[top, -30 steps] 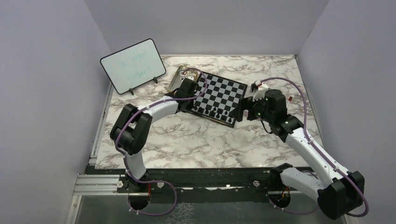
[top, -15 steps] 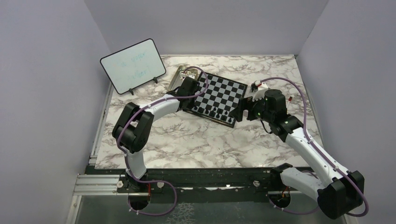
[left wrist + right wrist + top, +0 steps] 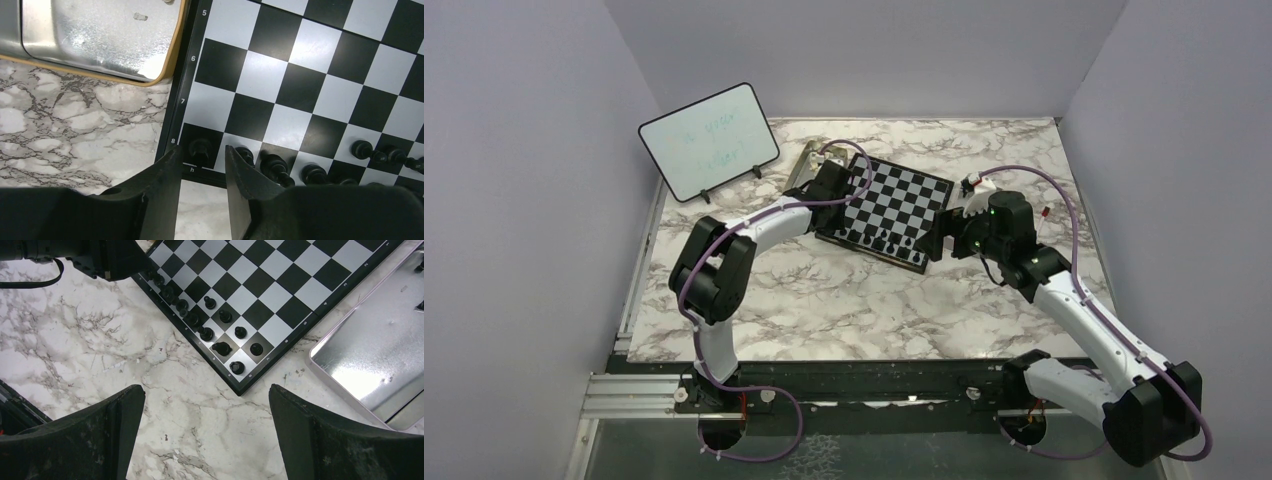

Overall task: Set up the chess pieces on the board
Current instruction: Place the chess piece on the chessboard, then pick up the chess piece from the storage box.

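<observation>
The board [image 3: 894, 205] lies askew at the back of the marble table, with black chess pieces [image 3: 884, 240] lined along its near edge. My left gripper [image 3: 834, 212] is over the board's near-left corner. In the left wrist view its jaws [image 3: 202, 152] are open a little. A black piece [image 3: 200, 148] stands on the corner square just past the fingertips [image 3: 175, 155], touching neither, with more black pieces [image 3: 274, 167] beside it. My right gripper [image 3: 206, 390] is wide open over bare marble, off the board's [image 3: 260, 285] other near corner, near two rows of black pieces [image 3: 220, 347]. No white pieces show on the board.
A tin [image 3: 100, 35] with a gold rim and shiny inside lies against the board's left edge [image 3: 804, 170]. A second shiny tin half [image 3: 375, 350] lies right of the board. A white dry-erase board [image 3: 709, 140] stands at the back left. Grey walls enclose the table.
My left gripper's jaws have parted, and the left wrist has shifted slightly toward the back. The right arm has barely moved.
</observation>
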{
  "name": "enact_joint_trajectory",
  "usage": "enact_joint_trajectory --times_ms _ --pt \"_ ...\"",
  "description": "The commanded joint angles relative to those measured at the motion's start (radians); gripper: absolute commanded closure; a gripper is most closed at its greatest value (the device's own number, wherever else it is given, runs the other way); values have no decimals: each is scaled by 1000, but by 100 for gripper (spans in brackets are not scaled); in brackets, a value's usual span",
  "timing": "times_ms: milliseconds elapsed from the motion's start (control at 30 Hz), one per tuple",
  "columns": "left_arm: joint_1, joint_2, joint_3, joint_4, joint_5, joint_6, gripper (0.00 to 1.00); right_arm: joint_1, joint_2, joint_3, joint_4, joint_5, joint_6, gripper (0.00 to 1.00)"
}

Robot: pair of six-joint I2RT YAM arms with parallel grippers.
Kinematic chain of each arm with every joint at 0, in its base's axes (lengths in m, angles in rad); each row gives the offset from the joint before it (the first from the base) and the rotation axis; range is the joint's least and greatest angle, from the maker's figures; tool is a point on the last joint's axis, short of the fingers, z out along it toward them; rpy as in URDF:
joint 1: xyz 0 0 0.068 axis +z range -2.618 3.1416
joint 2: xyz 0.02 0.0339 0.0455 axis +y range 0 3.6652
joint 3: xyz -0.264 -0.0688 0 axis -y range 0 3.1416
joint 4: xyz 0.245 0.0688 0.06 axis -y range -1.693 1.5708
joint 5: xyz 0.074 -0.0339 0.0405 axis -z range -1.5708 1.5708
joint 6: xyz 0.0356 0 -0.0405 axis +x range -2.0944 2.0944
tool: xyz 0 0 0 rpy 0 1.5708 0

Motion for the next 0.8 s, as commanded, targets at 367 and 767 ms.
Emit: enact_joint_trajectory --times_ms 367,767 --pt "4 -135 114 -95 48 50 55 2 9 47 -15 69 20 0" --pt "3 -363 63 -101 185 81 1 2 9 65 -44 297 69 0"
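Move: The black rook, already let go, stands on corner square h8 right between the left fingers, its middle about 2 cm below the hand. The knight is some 3 cm right and 1 cm back of the hand, and the gold tray of white pieces is centred 13 cm ahead and 3 cm left. From the right hand, the loose black pieces in the grey tray lie roughly 21 cm ahead, 7 cm right and 14 cm below; the near corner piece is about 4 cm ahead and 6 cm left. Lift the left gripper nearly straight up off the corner rook, slowly at first and then fast, about 14 cm in all, spreading the half-open fingers wide once clear and tilting the fingertips up and outward. Late in the lift, swing the open right gripper clockwise and ease it 2 to 3 cm right and slightly forward, towards the grey tray. ##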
